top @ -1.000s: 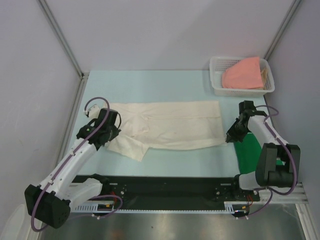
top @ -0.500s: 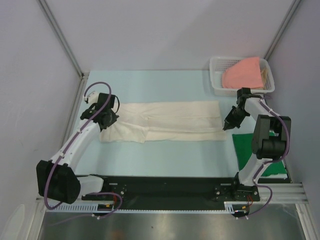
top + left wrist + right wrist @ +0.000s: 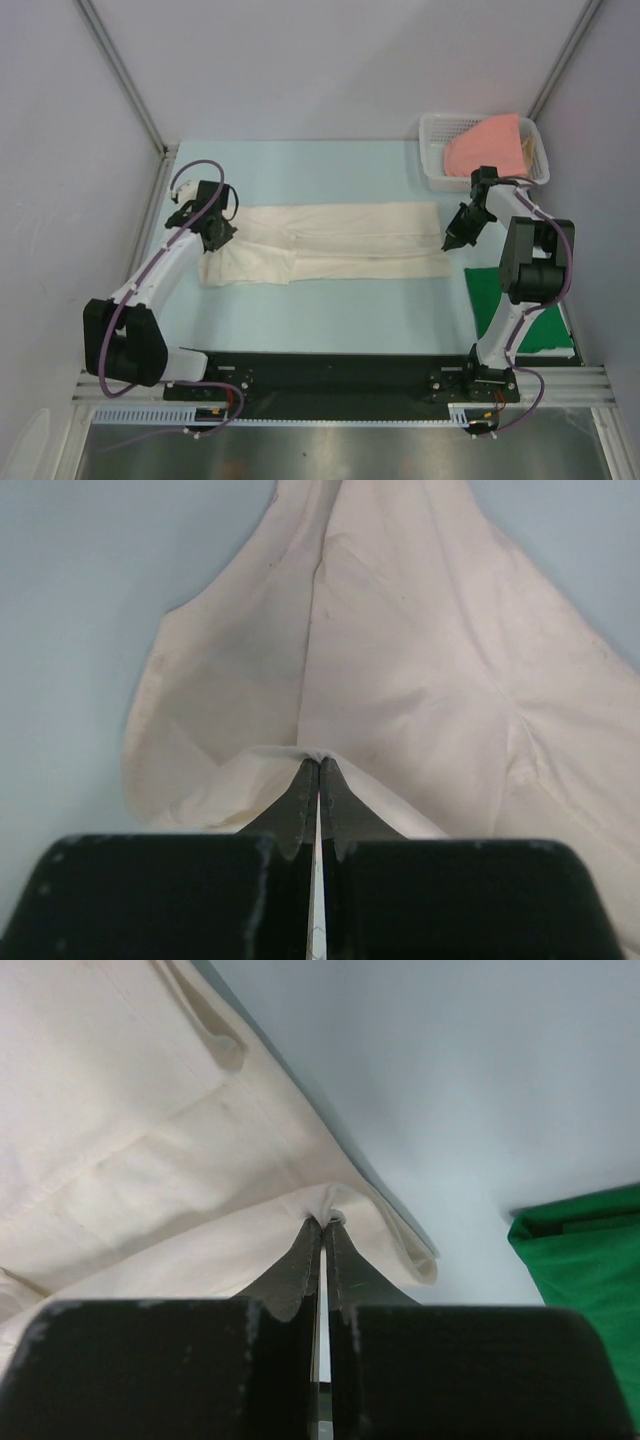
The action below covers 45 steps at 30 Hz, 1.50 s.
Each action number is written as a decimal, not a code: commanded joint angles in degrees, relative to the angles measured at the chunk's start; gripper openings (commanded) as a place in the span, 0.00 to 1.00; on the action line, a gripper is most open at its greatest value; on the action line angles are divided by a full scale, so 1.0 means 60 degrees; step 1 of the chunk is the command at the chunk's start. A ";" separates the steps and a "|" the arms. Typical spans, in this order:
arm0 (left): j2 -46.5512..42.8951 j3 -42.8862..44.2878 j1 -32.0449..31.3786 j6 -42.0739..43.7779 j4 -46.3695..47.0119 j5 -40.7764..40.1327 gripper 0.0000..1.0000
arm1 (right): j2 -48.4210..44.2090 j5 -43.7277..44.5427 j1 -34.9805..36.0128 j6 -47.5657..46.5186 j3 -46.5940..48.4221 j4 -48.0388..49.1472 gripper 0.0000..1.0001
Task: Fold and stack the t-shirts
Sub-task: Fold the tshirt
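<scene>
A cream-white t-shirt [image 3: 340, 240] lies as a long band across the table's middle. My left gripper [image 3: 212, 238] is shut on its left end, fabric pinched at the fingertips [image 3: 318, 765] over the cream-white t-shirt [image 3: 420, 670]. My right gripper [image 3: 452, 240] is shut on the right end; the cream-white t-shirt [image 3: 130, 1140] folds over its tips [image 3: 325, 1222]. A dark green t-shirt [image 3: 505, 300] lies flat at the right, also seen as a green t-shirt corner [image 3: 590, 1260]. A salmon-pink t-shirt [image 3: 487, 146] sits bunched in the basket.
A white lattice basket [image 3: 436, 150] stands at the back right corner. Grey walls close in on the left, right and back. A black rail [image 3: 330, 375] runs along the near edge between the arm bases.
Both grippers have carried the near edge of the cream-white shirt away from the bases, folding it over into a narrower band. Both arms now reach further back.
</scene>
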 commanded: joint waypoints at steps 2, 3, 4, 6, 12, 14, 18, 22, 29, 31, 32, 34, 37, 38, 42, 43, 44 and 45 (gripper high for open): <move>0.0187 0.0376 0.0150 0.0199 0.0257 -0.0150 0.00 | 0.0210 -0.0058 0.0074 -0.0117 0.0585 -0.0113 0.00; 0.0202 0.0348 0.0150 0.0184 0.0272 -0.0165 0.00 | 0.0283 -0.0073 0.0089 -0.0117 0.0615 -0.0128 0.00; 0.0216 0.0362 0.0165 0.0184 0.0345 -0.0165 0.01 | 0.0313 -0.0087 0.0089 -0.0117 0.0645 -0.0128 0.00; 0.0275 0.0377 0.0179 0.0184 0.0345 -0.0224 0.00 | 0.0357 -0.0102 0.0118 -0.0117 0.0747 -0.0143 0.00; 0.0567 0.0552 0.0355 0.0184 0.0316 -0.0282 0.00 | 0.0489 -0.0131 0.0191 -0.0102 0.0967 -0.0172 0.00; 0.0743 0.0669 0.0370 0.0184 0.0345 -0.0268 0.00 | 0.0606 -0.0132 0.0191 -0.0117 0.1069 -0.0216 0.00; 0.1036 0.0830 0.0370 0.0199 0.0536 -0.0195 0.00 | 0.0738 -0.0117 0.0191 -0.0132 0.1201 -0.0216 0.00; 0.1344 0.1109 0.0370 0.0243 0.0536 -0.0136 0.00 | 0.0943 -0.0117 0.0191 -0.0117 0.1289 -0.0202 0.00; 0.1505 0.1299 0.0355 0.0360 0.0712 0.0098 0.00 | 0.0899 -0.0029 0.0118 -0.0161 0.1289 -0.0173 0.00; 0.1608 0.1299 0.0355 0.0331 0.0682 0.0069 0.00 | 0.0943 -0.0058 0.0118 -0.0161 0.1289 -0.0187 0.00; 0.1652 0.1299 0.0355 0.0345 0.0726 0.0098 0.00 | 0.0943 -0.0073 0.0118 -0.0161 0.1304 -0.0173 0.00; 0.1827 0.1372 0.0355 0.0375 0.0712 0.0157 0.00 | 0.0943 -0.0102 0.0118 -0.0146 0.1290 -0.0143 0.00; 0.1974 0.1417 0.0370 0.0331 0.0638 0.0041 0.01 | 0.0987 -0.0161 0.0118 -0.0132 0.1333 -0.0128 0.00; 0.1989 0.1417 0.0370 0.0345 0.0667 0.0025 0.00 | 0.1002 -0.0161 0.0118 -0.0117 0.1348 -0.0128 0.00; 0.2120 0.1577 0.0385 0.0375 0.0638 -0.0092 0.00 | 0.1031 -0.0117 0.0104 -0.0117 0.1465 -0.0158 0.00; 0.2179 0.1607 0.0385 0.0375 0.0653 -0.0092 0.00 | 0.1060 -0.0146 0.0089 -0.0117 0.1523 -0.0158 0.00; 0.2281 0.1651 0.0385 0.0389 0.0667 -0.0092 0.00 | 0.1118 -0.0161 0.0089 -0.0131 0.1553 -0.0187 0.00; 0.2340 0.1753 0.0399 0.0389 0.0639 -0.0092 0.00 | 0.1163 -0.0161 0.0089 -0.0132 0.1582 -0.0202 0.00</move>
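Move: Each hand keeps an end of the cream t-shirt's held edge. The far left corner lies about 11 cm ahead of the left hand, 3 cm right and 10 below; the near fold's left end is some 9 cm back, 8 left and 10 below. The right hand has the far right corner roughly 12 cm ahead, 3 left and 3 below, the basket about 27 ahead and 10 right at its height, and the green t-shirt some 17 back, 20 right and 3 below. With both grippers still shut on the raised edge, the left hand sinks slightly, then eases it forward about 4 cm towards the t-shirt's far edge, ending nearly 3 cm lower with its fingers tipped only a few degrees. The right hand carries its corner forward about 2 cm, dips roughly a centimetre and all but waits there before creeping forward again, keeping the edge stretched between the hands over the lower layer. ##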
